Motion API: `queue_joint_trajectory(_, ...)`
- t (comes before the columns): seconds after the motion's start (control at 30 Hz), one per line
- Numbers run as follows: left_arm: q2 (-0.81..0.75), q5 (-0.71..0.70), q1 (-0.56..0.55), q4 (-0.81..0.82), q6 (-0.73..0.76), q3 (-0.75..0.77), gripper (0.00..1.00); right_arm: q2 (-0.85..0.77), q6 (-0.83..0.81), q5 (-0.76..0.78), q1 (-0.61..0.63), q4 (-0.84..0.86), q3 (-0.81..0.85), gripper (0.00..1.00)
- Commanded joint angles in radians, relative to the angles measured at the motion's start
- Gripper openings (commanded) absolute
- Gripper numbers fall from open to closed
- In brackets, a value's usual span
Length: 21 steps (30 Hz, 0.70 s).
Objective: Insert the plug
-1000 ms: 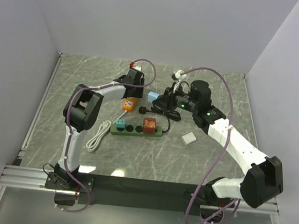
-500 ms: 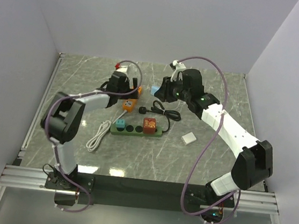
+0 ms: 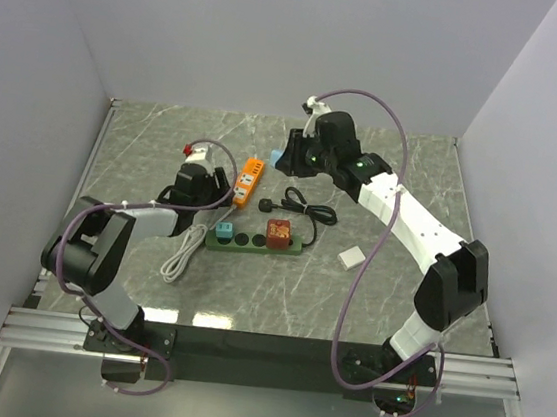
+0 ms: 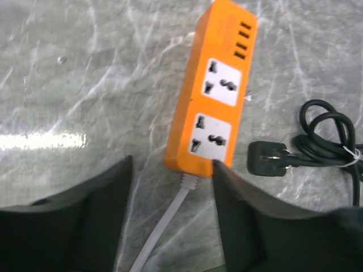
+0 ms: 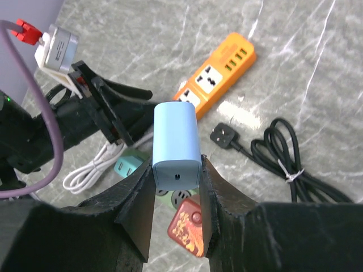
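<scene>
The plug (image 5: 177, 144) is a light blue block, and my right gripper (image 5: 177, 170) is shut on its sides and holds it above the table. From above, the plug (image 3: 280, 156) hangs just right of the orange power strip's far end. That strip (image 4: 215, 96) has two free sockets and a white cord. My left gripper (image 4: 172, 170) is open at the strip's cord end. Its right finger (image 4: 249, 215) touches the strip's corner and its left finger (image 4: 96, 221) stands apart. In the top view the left gripper (image 3: 222, 194) lies low, left of the strip.
A green power strip (image 3: 255, 240) carries a teal plug (image 3: 224, 230) and a red plug (image 3: 278, 232). A black plug with coiled cord (image 3: 294, 208) lies right of the orange strip. A small white adapter (image 3: 351, 258) and a bundled white cable (image 3: 183, 250) lie nearby.
My left gripper has drawn back left and toward the near side, off the orange strip's far end. The right gripper carried the blue plug left and toward the back.
</scene>
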Motion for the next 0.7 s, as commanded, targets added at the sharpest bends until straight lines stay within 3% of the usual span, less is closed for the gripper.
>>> queue_joint_trajectory(0.0,0.007,-0.037,0.014,0.080,-0.002,-0.006,0.58,-0.016,0.016,0.030,0.015,-0.016,0.031,0.00)
queue_joint_trajectory(0.13,-0.002,-0.063,0.021,0.071,0.022,-0.014,0.53,-0.029,0.013,0.055,0.016,-0.021,0.014,0.00)
queue_joint_trajectory(0.27,0.039,0.001,0.020,0.031,0.027,0.004,0.39,-0.032,0.006,0.060,0.016,-0.021,0.006,0.00)
queue_joint_trajectory(0.5,0.134,0.055,0.014,-0.055,0.004,0.058,0.32,-0.038,0.003,0.049,0.016,-0.007,0.009,0.00)
queue_joint_trajectory(0.67,0.190,0.124,-0.026,-0.032,-0.001,0.087,0.29,-0.023,-0.005,0.060,0.016,-0.012,0.018,0.00)
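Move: The orange power strip's middle lies about 7 cm ahead of the left gripper and 5 cm to its right, some 4 cm lower, its near end just beyond the right finger. The black plug lies about 10 cm right and 2 cm ahead; the teal block sits 5 cm back and 2 cm right. From the right gripper, still holding the blue block, the strip lies roughly 6 cm ahead, 8 cm left and 22 cm below. Bring the left gripper down about 4 cm beside the near end of the orange strip, first easing a centimetre or so to the left, then coming back right by nearly 2 cm as it sinks. Narrow the fingers to under half their gap on the way and tip them slightly further down, the right finger ending close against the strip's near left corner. ##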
